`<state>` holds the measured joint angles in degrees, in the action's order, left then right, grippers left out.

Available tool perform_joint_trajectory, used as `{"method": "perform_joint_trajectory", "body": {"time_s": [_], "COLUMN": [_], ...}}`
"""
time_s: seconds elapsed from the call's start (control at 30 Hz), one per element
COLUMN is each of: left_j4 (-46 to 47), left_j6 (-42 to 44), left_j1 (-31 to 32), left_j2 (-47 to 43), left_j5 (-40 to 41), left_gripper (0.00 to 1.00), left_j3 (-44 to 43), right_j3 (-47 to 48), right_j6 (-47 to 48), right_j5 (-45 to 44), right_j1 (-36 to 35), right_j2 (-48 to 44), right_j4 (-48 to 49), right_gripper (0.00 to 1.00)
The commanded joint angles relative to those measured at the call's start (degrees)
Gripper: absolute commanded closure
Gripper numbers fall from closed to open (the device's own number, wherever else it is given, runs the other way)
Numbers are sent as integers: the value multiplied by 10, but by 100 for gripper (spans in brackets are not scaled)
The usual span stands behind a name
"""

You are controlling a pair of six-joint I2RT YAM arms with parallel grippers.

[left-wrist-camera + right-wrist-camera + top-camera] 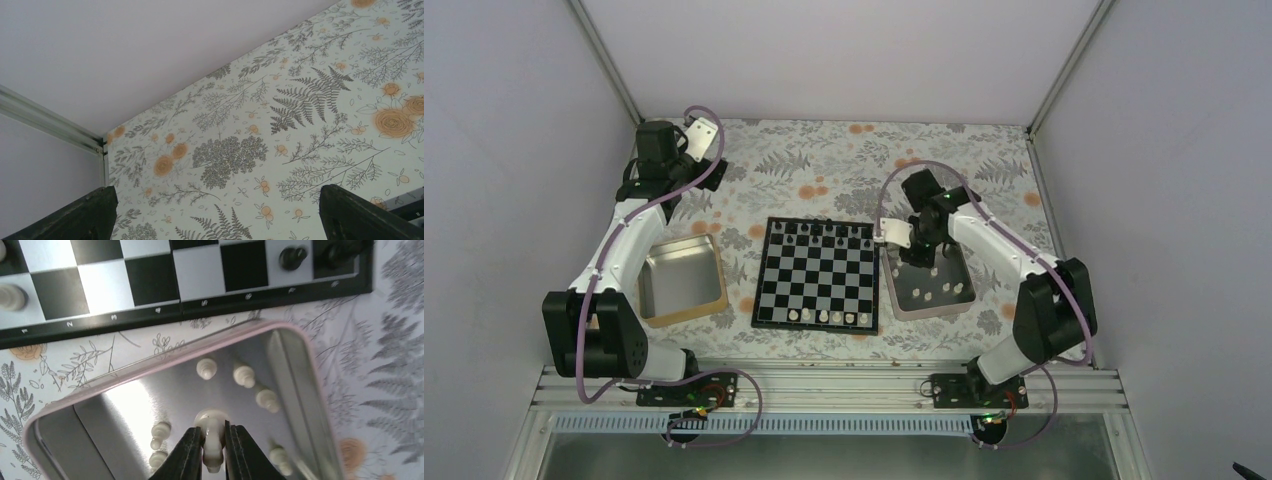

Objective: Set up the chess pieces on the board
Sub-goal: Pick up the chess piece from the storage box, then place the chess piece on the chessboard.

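Observation:
In the right wrist view my right gripper (213, 450) is shut on a white chess piece (213, 437) lifted above the pink-rimmed metal tray (150, 367). Several more white pieces (244, 375) lie loose in it. From above, the right gripper (921, 262) hangs over that tray's far end, just right of the board (819, 275). Several white pieces (824, 317) line the board's near row and black pieces (824, 231) its far row. My left gripper (215, 215) is open over bare tablecloth at the far left corner, holding nothing.
An empty gold-rimmed metal tray (682, 280) sits left of the board. The white enclosure walls (824, 60) close in the table at the back and sides. The left arm (624, 240) curves along the left edge.

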<state>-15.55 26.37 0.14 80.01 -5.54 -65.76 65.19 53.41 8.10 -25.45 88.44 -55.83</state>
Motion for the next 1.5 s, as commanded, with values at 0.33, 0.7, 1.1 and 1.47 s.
{"method": "perform_joint_trajectory", "body": {"time_s": [0.33, 0.7, 1.1, 1.47], "left_j4": [-14, -30, -20, -21], "left_j6": [2, 0, 3, 3], "left_j1": [1, 2, 2, 1], "left_j2": [-29, -44, -44, -42], "left_j5": [-27, -46, -60, -66], "left_gripper": [0, 0, 0, 0], "left_j3": [-13, -21, -7, -7], "right_j3": [229, 383, 462, 446], "right_j6": [-35, -29, -39, -32], "right_j5": [-6, 33, 52, 68], "right_j1": [-178, -301, -358, -376], "right_j2": [118, 266, 369, 384], "right_j4": [-62, -70, -86, -104], "right_gripper": [86, 86, 84, 83]}}
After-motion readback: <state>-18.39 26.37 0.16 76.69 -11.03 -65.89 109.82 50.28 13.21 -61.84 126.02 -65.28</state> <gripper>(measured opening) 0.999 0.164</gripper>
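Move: The right hand already holds a white chess piece just above the storage box, whose middle is some 5 cm back, 4 cm right and 9 cm below. The square it heads for, second in from the board's near left corner, is empty, about 27 cm left, 8 cm back and 8 cm down. The third-file piece, leftmost of the white row, stands 3 cm right of that square and 3 cm nearer the base. From the idle left hand the square is roughly 25 cm back, 13 cm right and 23 cm below. The right hand carries the chess piece out of the storage box area, swinging some 27 cm left over the board's near side, first rising about 5 cm, then sinking again and drawing back 8 cm towards the near left corner while the gripper turns about 35 degrees counter-clockwise. It ends pointing nearly straight down, well above the squares, its narrow finger gap hardly changed, yet the piece is no longer between the pads, so it seems to let go; the left hand only drifts a couple of centimetres. ##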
